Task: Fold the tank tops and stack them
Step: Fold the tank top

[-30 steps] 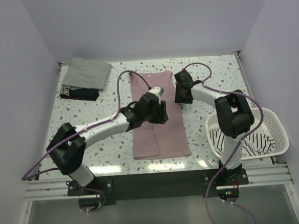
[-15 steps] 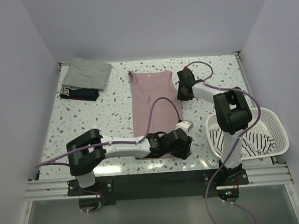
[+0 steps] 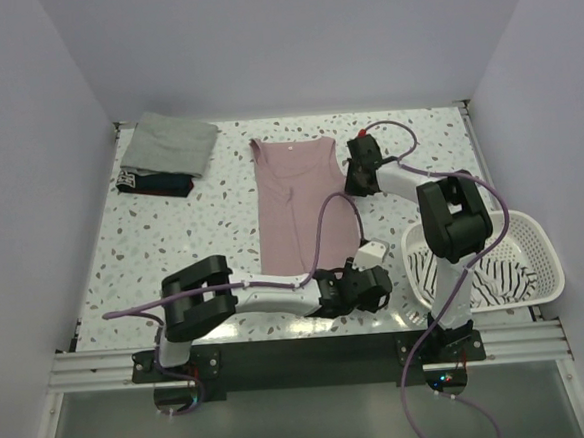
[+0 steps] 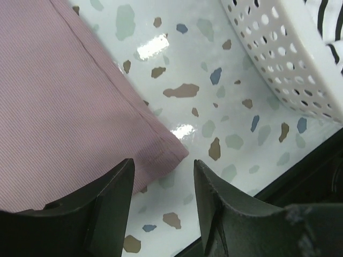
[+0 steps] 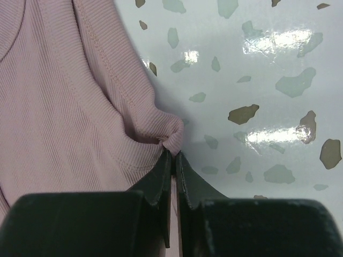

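Observation:
The dusty pink tank top lies flat, lengthwise, in the middle of the table. My left gripper hovers low over its near right hem corner. It is open, with the hem corner between the fingers. My right gripper is at the top's far right edge, shut on a pinched fold of pink fabric. A folded grey-green tank top rests on a dark navy one at the back left. The striped tank top lies crumpled in the basket.
The white slotted basket stands at the near right, close to my left gripper, and its wall fills the upper right of the left wrist view. The table's dark front edge runs just beyond the hem corner.
My left arm swung from the middle of the pink top down to its near right corner. My right gripper closed on the top's far right edge.

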You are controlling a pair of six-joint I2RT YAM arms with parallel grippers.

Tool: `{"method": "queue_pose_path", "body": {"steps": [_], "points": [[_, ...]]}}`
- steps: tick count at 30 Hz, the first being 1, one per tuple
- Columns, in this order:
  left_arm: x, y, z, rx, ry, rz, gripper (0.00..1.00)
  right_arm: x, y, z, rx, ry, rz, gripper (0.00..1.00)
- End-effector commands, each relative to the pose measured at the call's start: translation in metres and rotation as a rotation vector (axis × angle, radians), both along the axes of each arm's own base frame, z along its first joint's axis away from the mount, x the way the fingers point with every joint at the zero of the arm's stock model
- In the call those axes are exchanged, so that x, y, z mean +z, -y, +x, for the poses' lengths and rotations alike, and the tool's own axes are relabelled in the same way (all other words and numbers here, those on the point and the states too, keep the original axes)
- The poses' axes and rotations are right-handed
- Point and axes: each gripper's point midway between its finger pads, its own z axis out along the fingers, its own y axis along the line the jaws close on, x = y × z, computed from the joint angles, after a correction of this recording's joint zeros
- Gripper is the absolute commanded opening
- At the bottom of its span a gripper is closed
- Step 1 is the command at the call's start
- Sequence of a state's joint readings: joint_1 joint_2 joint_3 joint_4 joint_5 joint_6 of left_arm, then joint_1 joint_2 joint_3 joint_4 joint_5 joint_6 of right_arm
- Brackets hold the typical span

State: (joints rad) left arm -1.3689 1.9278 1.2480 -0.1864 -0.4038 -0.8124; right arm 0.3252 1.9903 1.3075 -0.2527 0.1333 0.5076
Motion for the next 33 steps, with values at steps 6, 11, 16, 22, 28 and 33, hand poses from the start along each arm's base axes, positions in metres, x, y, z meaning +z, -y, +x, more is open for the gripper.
{"method": "queue_pose_path", "body": {"steps": [6, 11, 16, 22, 28, 33], "points": [[0.007, 0.018, 0.005, 0.033, 0.102, 0.021, 0.46, 0.001, -0.005, -0.001, 0.001, -0.003, 0.039, 0.00], [0.000, 0.021, 0.006, 0.032, 0.108, 0.032, 0.42, 0.000, -0.006, -0.002, 0.001, -0.007, 0.041, 0.00], [-0.009, 0.022, 0.007, 0.028, 0.113, 0.048, 0.39, 0.000, -0.006, -0.001, 0.000, -0.005, 0.042, 0.00], [-0.018, 0.018, 0.008, 0.039, 0.114, 0.076, 0.27, 0.004, -0.005, -0.001, -0.001, -0.002, 0.041, 0.00], [0.007, 0.016, 0.007, 0.044, 0.123, 0.024, 0.00, 0.013, 0.001, -0.003, -0.015, 0.002, 0.014, 0.00], [0.041, 0.002, -0.003, 0.029, 0.112, -0.097, 0.00, 0.027, 0.010, -0.007, -0.045, 0.001, -0.020, 0.00]]}}
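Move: The near right hem corner of the pink tank top lies right under the open left gripper, about 1 cm to its right and 2 cm below. The basket's middle stands some 24 cm to the left gripper's right and 8 cm ahead. The right hand already pinches the top's side edge; that pinched edge is about 28 cm ahead and 5 cm left of the left gripper. From the right hand the corner lies 28 cm back and 5 cm right. Lower the left gripper about 2 cm, easing 1 cm to the right, onto the tank top's near right hem corner, and shut the half-open fingers so they pinch it. Then start up and left again by about 1 cm. Keep the right gripper shut on the side edge, practically still. ##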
